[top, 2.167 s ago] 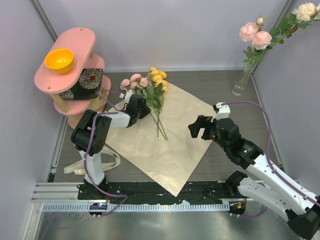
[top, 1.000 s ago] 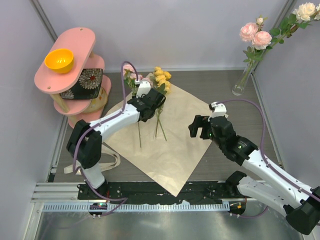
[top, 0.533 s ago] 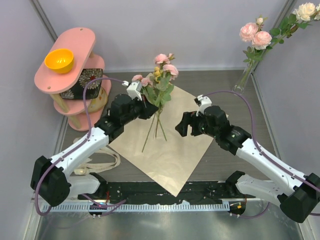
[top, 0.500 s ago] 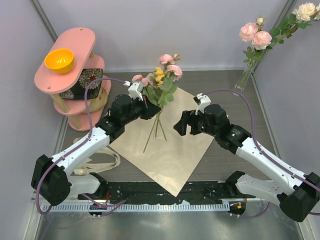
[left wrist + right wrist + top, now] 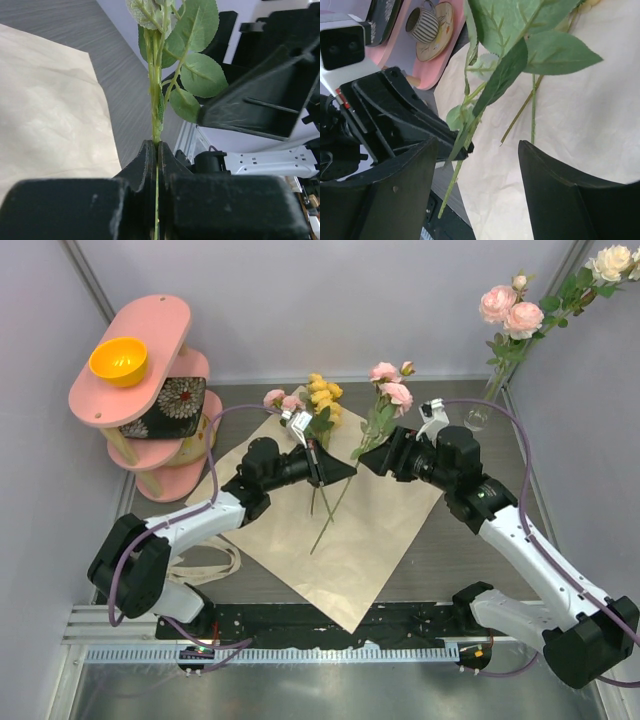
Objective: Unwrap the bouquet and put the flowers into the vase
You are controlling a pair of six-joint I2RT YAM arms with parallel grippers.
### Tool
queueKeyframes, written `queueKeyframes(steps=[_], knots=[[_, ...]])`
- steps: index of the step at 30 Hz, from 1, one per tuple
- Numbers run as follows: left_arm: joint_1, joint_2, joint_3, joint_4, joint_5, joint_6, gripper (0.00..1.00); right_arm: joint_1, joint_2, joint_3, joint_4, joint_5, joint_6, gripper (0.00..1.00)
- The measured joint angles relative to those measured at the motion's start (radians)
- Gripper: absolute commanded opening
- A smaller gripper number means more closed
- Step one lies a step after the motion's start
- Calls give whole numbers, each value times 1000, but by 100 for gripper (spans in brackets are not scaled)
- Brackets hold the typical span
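My left gripper (image 5: pixel 345 472) is shut on the green stem (image 5: pixel 156 100) of a pink flower (image 5: pixel 390 388), holding it above the unwrapped kraft paper (image 5: pixel 350 540). My right gripper (image 5: pixel 368 462) stands open just to its right, the same stem (image 5: pixel 465 135) passing between its fingers (image 5: pixel 555 195) without touching them. Other flowers, yellow (image 5: pixel 320 396) and pink (image 5: pixel 280 398), lie on the paper's far corner. The clear vase (image 5: pixel 482 410) stands at the back right with pink and cream roses (image 5: pixel 510 310) in it.
A pink tiered shelf (image 5: pixel 130 345) at the back left carries an orange bowl (image 5: pixel 118 360) and a floral black box (image 5: pixel 165 408). Cream ribbon (image 5: pixel 195 565) lies on the table left of the paper. Walls close in both sides.
My left gripper has swung right with the pink flower, leaving the others on the paper. My right gripper has come up around that stem and its jaws have narrowed a little.
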Motion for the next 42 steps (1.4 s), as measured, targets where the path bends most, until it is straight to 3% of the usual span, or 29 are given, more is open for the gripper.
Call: queueKeyframes(steps=[4,10,11,14,15,16,20,25,30,34,37,42], knots=[[-34,0,13,10,10,3,0,-6,5,-8,0,4,39,66],[-52,1,33,8,21,22,0,-14,9,-8,3,8,66,31],[-53,1,35,2,20,29,0,-14,9,-9,10,7,70,20],[-54,2,43,-30,20,48,13,-13,6,-17,25,2,71,3],[-54,2,47,-43,18,57,29,-13,2,-20,31,1,75,2],[-56,2,51,-55,17,64,39,-11,-5,-22,32,2,70,1],[-59,-35,68,-157,-6,112,73,-14,-49,-25,22,52,2,1],[-58,-179,103,-376,-62,208,81,-15,-72,53,-88,239,-154,1],[-58,-314,261,-710,-233,357,85,-16,-75,169,-117,660,-341,1],[-56,-367,353,-903,-360,473,87,-20,-78,171,29,995,-531,1],[-56,-392,352,-995,-418,513,88,-28,-44,172,275,1168,-733,1],[-56,-437,302,-1048,-440,530,91,-138,94,245,564,1268,-930,1]])
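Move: Between the right hand's open fingers, about 2 cm left of its centre, runs the pink rose's stem; the glass vase stands about 26 cm ahead, 33 cm right and 16 cm below that hand. The left fingers already pinch this stem, its free part lying about 2 cm right, 2 cm above and 1 cm ahead of them. From the left hand, the remaining flowers lie about 19 cm ahead, 9 cm left and 23 cm down. Closing nearly in place, the right fingers pinch the pink rose's stem above the left grip; only then does the left hand open and let go, drawing off leftwards about 11 cm, rising, then sinking a little. The right hand swings the rose right towards the vase, about 25 cm across and 17 cm up, a little forward, turning strongly clockwise and tipping its fingers upward. ##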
